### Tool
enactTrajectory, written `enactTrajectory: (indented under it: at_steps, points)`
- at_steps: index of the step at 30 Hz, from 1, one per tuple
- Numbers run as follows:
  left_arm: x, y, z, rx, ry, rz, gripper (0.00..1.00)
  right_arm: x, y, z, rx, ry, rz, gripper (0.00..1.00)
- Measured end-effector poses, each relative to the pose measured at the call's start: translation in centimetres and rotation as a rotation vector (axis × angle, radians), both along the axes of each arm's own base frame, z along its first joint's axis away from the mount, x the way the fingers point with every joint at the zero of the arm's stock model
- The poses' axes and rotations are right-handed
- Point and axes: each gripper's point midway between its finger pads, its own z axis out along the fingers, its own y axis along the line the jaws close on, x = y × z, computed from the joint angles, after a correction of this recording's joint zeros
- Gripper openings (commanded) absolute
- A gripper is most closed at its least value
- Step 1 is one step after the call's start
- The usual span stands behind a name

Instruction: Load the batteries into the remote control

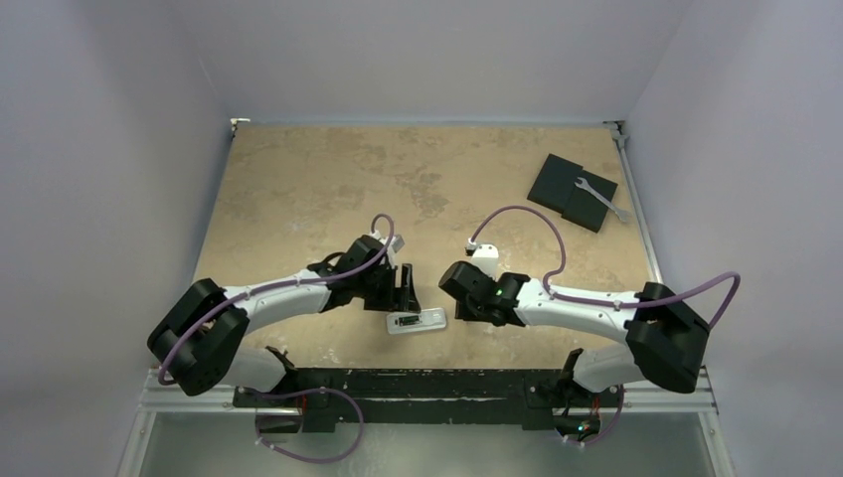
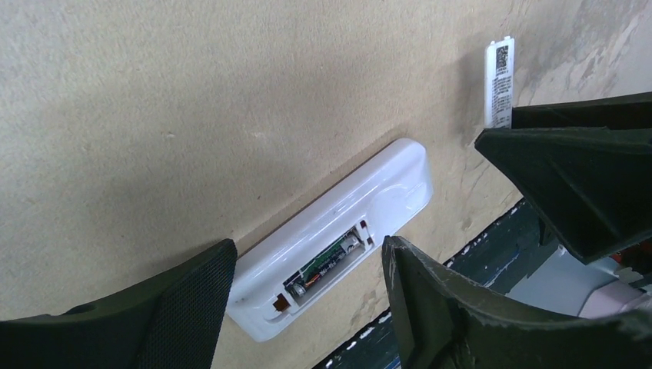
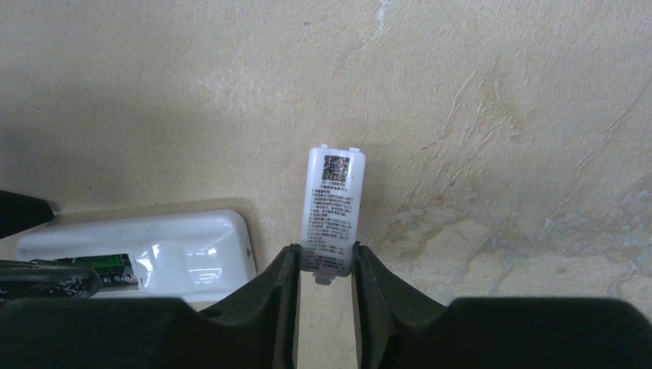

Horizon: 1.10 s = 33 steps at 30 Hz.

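Observation:
The white remote control point(image 1: 418, 322) lies face down near the table's front edge, its battery bay open. In the bay point(image 2: 327, 261) lies a dark, green-labelled battery with metal ends; I cannot tell whether a second one lies beside it. My left gripper point(image 2: 307, 254) hovers open just above the remote point(image 2: 338, 223), one finger on each side of it and not touching. My right gripper point(image 3: 324, 257) is shut on the edges of the white printed battery cover point(image 3: 332, 207), held just right of the remote's end point(image 3: 154, 250). The cover point(image 2: 500, 83) also shows in the left wrist view.
A black flat pad point(image 1: 572, 192) with a silver wrench point(image 1: 601, 199) on it lies at the far right. The black base rail point(image 1: 437, 383) runs close below the remote. The two grippers point(image 1: 406, 288) point(image 1: 455, 310) stand near each other.

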Motion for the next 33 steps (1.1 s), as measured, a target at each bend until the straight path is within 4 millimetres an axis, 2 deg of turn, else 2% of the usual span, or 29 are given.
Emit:
enactTrajectory:
  at_steps: [9,19,33]
  points:
    - [-1.1,-0.8,0.0,-0.022,0.017,-0.044,0.69,0.0,0.0,0.5,0.012,-0.01,0.002,0.0]
    - [-3.6,-1.2,-0.6,-0.021,0.037,-0.099,0.68,-0.1,-0.2,0.4,0.001,-0.007,0.01,0.0]
    - [-6.2,-1.3,-0.1,-0.061,0.043,-0.069,0.68,-0.1,-0.3,1.4,0.018,-0.029,0.03,0.0]
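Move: The remote lies crosswise, its middle about 3 cm right of the left hand, 1 cm back and 2 cm lower; its open battery compartment is some 1 cm right and 1 cm back of that hand. The battery cover, held in the right gripper, is roughly 13 cm to the left hand's right and about level ahead. From the right hand the remote's middle is about 10 cm left, 1 cm ahead and 3 cm lower. Draw the left gripper back towards yourself about 6 cm, easing about 1 cm to the right, fingers kept open and wrist nearly steady, with the forward finger pushing the remote's far edge near its compartment end so that end swings round towards you. Keep the right gripper's hold on the cover and raise it about 1.5 cm. ##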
